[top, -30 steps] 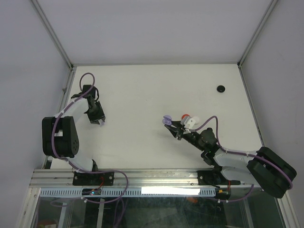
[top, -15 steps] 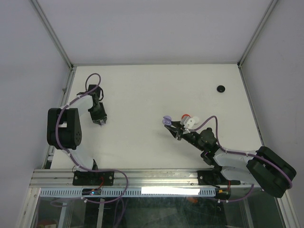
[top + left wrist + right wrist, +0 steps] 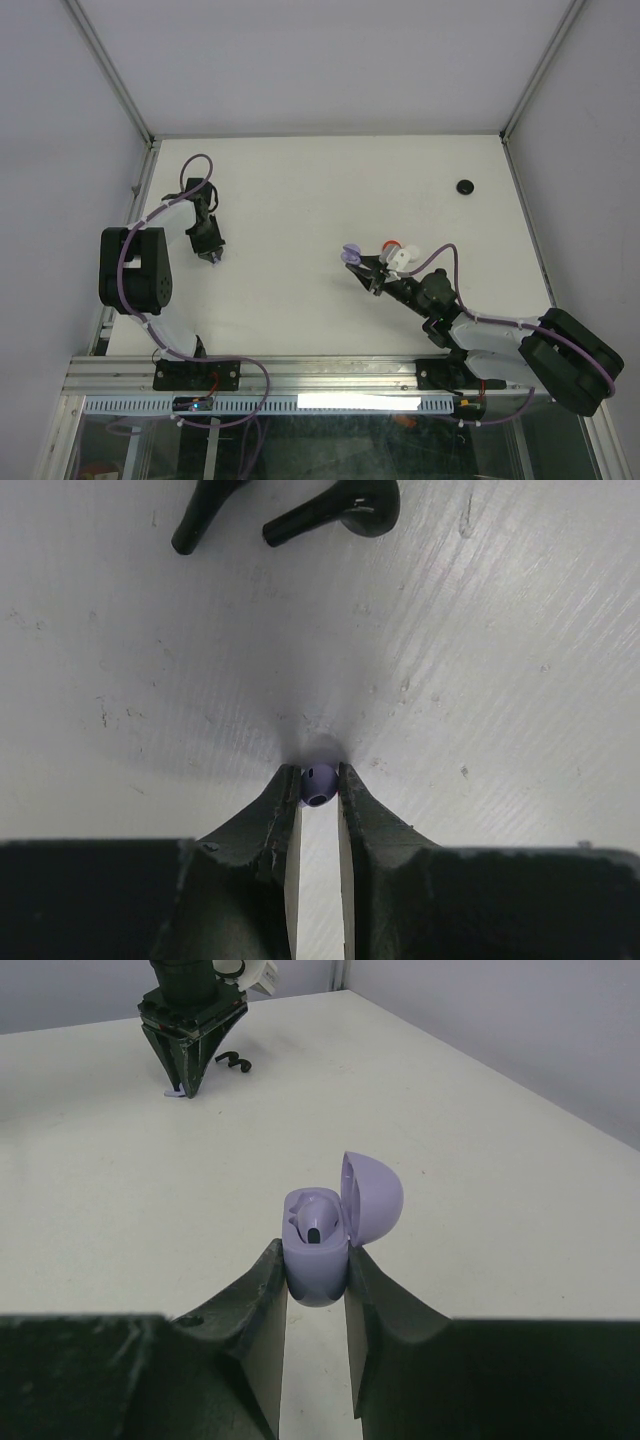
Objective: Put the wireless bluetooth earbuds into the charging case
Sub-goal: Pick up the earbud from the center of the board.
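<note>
My left gripper [image 3: 318, 776] is shut on a small lavender earbud [image 3: 318, 785], tips down at the white table; it sits at the table's left [image 3: 211, 256]. Two black earbuds [image 3: 335, 512] lie just beyond it. My right gripper [image 3: 317, 1265] is shut on the lavender charging case [image 3: 316, 1260], held upright with its lid [image 3: 372, 1196] open. One lavender earbud [image 3: 318, 1222] sits inside the case. In the top view the case [image 3: 350, 254] is right of the table's middle, far from the left gripper.
A red piece [image 3: 389, 243] and a white piece [image 3: 401, 256] lie close beside the right gripper. A small black round object [image 3: 465, 187] sits at the far right. Grey walls ring the table; the left arm's purple cable [image 3: 190, 165] loops near the left wall.
The left gripper has closed onto the lavender earbud, and the left arm has shifted slightly. The right arm and the case have not moved.
</note>
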Controlling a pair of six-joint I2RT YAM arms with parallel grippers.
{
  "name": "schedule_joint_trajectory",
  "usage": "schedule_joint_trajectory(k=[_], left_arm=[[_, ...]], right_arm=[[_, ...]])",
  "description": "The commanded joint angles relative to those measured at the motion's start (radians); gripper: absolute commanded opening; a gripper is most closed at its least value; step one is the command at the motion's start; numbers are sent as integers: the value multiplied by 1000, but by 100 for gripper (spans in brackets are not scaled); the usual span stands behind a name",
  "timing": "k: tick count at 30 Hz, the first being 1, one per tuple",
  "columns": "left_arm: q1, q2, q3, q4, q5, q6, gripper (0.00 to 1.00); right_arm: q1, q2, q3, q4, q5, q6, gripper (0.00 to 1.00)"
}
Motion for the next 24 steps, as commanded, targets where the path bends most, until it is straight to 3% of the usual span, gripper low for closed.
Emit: schedule_joint_trajectory(k=[1,14,24], left_arm=[[-20,-41,-10,48,45,-3,10],[-169,-297,-28,159,160,-150,9],[-312,-552,-57,339,237,-233,8]], right_arm=[[1,-5,37,38,-21,-14,0],[2,-22,55,65,-44,-13,0],[2,-51,92,61,-46,42,0]])
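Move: The lilac earbud is already pinched in the left fingers at table level. The open lilac case, held in the right fingers, lies about 33 cm to the left hand's right, 7 cm back and 14 cm above. Two black earbuds lie roughly 6 cm ahead and 1 cm left of the left hand; the red case stands some 44 cm right and 4 cm ahead. From the right hand, the case is at its fingertips, about 1 cm up, and the lilac earbud is 33 cm left, 7 cm ahead and 14 cm lower. Keep the left fingers shut on the lilac earbud, lift it off the table and carry it up and to the right by about 13 to 14 cm each way towards the open case, starting sideways and then climbing fast. Swing the fingertips some 35 degrees from straight down, outward and a little right. Keep the right grip on the case and raise it about 2.5 cm late on. ##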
